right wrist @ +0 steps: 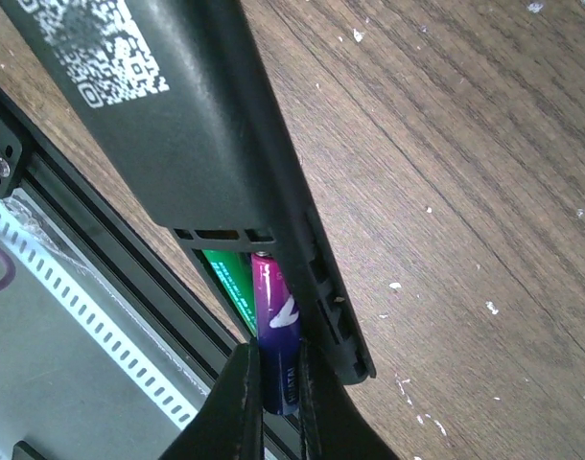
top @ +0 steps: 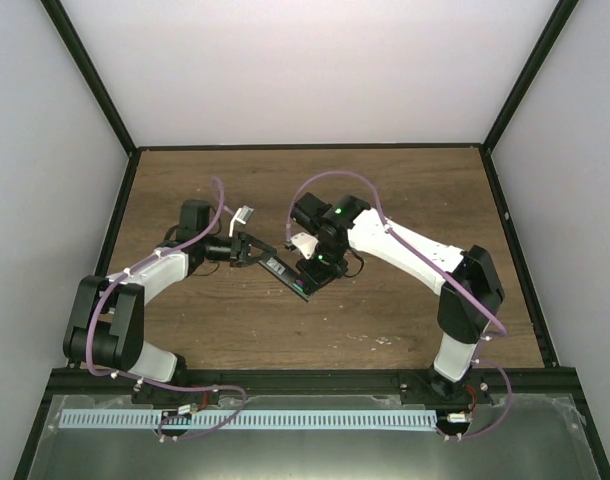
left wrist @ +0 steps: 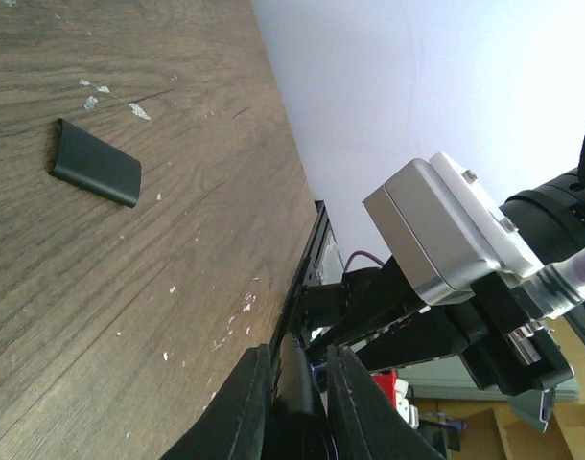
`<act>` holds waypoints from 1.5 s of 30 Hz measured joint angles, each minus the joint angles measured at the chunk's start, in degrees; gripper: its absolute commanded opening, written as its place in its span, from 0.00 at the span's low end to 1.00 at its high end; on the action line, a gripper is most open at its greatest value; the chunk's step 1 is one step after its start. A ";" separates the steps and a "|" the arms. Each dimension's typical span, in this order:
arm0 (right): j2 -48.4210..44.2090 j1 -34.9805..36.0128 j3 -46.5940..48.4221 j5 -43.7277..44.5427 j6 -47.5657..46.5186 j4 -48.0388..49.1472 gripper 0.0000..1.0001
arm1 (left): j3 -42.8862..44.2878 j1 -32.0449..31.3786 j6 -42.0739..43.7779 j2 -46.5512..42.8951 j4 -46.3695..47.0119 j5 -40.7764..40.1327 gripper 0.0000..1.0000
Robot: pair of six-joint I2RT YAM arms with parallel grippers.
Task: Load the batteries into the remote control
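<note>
The black remote control (top: 282, 270) is held off the table, back side up, with my left gripper (top: 251, 250) shut on one end of it. In the left wrist view its thin edge (left wrist: 298, 398) sits between the two fingers. The battery bay at the other end is open. A green battery (right wrist: 229, 281) lies inside the bay. Beside it the purple battery (right wrist: 278, 331) has its top end in the bay, and my right gripper (right wrist: 280, 401) is shut on its lower end. That gripper (top: 315, 272) hangs over the remote's near end.
A small black cover piece (left wrist: 94, 164) lies flat on the wooden table (top: 405, 200), away from both grippers. The table's black front rail (right wrist: 101, 240) runs along the table's near edge, well in front of the remote. The right arm's wrist camera (left wrist: 446, 235) is close to the left gripper.
</note>
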 measured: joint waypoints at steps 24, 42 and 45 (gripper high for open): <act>-0.35 -0.02 2.64 1.44 0.33 1.22 0.36 | 0.00 -0.07 -0.81 0.13 0.07 2.12 0.00; -14.12 -10.67 -6.43 0.79 4.17 23.43 0.63 | -2.54 -0.15 -22.14 0.81 23.54 0.96 0.00; -15.26 -15.19 -9.53 -2.43 5.68 28.59 0.63 | -5.18 -0.04 -29.29 0.96 31.47 -0.11 0.00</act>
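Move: Just ahead and left of the right fingers, about 1 cm each way and level with them, is the purple battery in the remote's slot. The green battery sits beside it, some 2 cm left of those fingers. The loose battery cover lies on the table about 9 cm ahead, 6 cm right and 15 cm below. From the left hand, which holds the remote, the purple battery is roughly 6 cm right, 5 cm back and slightly lower. Opening slowly, the right fingers come free of the purple battery's outer end, then spread to about two-thirds as the hand lifts away, up about 9 cm, then also forward about 11 cm, drifting slightly right late on, fingertips swinging out to the left and forward. The left hand keeps its grip on the remote and late on raises it 2–3 cm and slightly forward, starting to turn it. ##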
